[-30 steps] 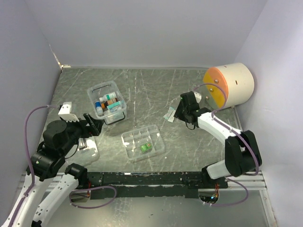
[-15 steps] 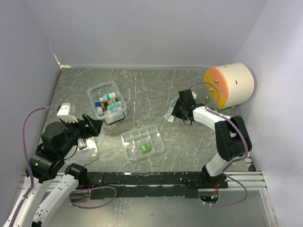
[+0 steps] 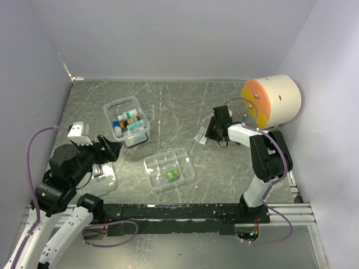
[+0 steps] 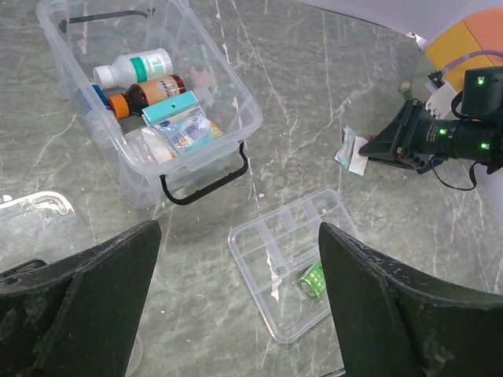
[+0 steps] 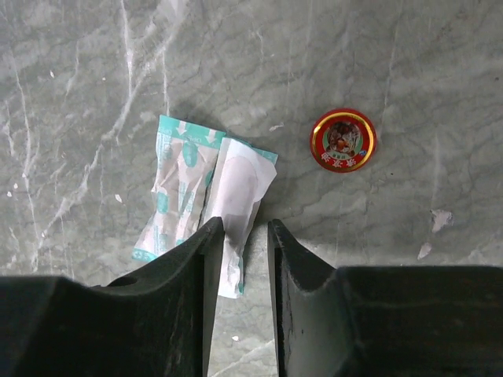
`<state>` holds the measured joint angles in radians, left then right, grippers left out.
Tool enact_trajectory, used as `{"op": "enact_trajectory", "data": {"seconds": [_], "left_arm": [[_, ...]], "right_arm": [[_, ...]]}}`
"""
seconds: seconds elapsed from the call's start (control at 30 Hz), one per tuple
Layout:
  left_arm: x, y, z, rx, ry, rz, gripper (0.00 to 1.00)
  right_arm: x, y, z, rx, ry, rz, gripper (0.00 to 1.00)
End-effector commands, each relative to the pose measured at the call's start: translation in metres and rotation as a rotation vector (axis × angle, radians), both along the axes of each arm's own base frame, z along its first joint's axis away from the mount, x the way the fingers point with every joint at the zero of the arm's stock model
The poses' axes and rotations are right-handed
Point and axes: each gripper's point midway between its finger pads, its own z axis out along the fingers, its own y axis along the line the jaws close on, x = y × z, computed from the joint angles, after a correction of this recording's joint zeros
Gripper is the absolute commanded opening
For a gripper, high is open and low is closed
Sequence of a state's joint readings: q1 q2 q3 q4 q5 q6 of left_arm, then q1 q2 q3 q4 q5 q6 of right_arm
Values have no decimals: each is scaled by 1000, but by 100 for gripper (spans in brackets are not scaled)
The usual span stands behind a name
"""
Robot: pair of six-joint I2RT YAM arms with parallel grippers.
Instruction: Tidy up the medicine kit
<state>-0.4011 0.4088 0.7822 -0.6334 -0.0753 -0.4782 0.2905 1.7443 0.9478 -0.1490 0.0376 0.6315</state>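
Note:
The medicine kit's clear box (image 3: 128, 120) (image 4: 149, 110) stands open at the back left, with bottles and packets inside and a black latch at its front. Its divided tray insert (image 3: 169, 169) (image 4: 295, 267) lies apart, mid-table, holding a green packet (image 4: 314, 277). The clear lid (image 3: 104, 175) (image 4: 39, 220) lies under my left arm. My left gripper (image 3: 106, 147) (image 4: 237, 232) hovers wide open with nothing in it. My right gripper (image 3: 208, 133) (image 5: 245, 228) is low over two sachets, teal (image 5: 182, 188) and white (image 5: 236, 188) (image 3: 200, 136). Its jaws stand narrowly apart astride the white sachet's near end.
A small round red tin (image 5: 343, 139) lies on the table just right of the sachets. A large cream-and-orange cylinder (image 3: 272, 101) lies at the back right by the wall. Walls close in the table on three sides.
My right gripper's jaws have narrowed around the white sachet, and the right arm has folded in, bringing the gripper down onto the sachets. The left arm has barely moved.

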Motion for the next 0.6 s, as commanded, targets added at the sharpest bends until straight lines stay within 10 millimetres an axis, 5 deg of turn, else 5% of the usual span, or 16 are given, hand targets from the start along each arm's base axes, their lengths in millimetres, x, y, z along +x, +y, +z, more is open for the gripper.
{"op": "enact_trajectory", "data": {"seconds": [0.0, 0.27, 0.43, 0.57], "left_arm": [[3, 1, 3, -2, -17, 14, 92], [2, 3, 4, -6, -26, 20, 92], [1, 4, 5, -6, -27, 23, 92], [0, 7, 8, -13, -40, 41, 92]], "right_arm": [[6, -3, -6, 8, 2, 20, 29], [5, 6, -10, 46, 16, 80, 27], [4, 5, -5, 42, 4, 83, 3], [2, -2, 23, 28, -60, 63, 0]]}}
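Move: The white strip packet lies almost under the right hand's fingertips, about 1 cm ahead, 1 cm left and 1 cm below. Its teal-edged neighbour is roughly 2 cm ahead and 3 cm left of the hand, and the small red tin some 4 cm ahead and 4 cm right, both about 1 cm down. From the left hand the white strip is around 15 cm ahead, 29 cm right and 25 cm below. The right hand eases about 1 cm forward-left, turns some 5 degrees, and shuts its fingers, pinching the white strip. ##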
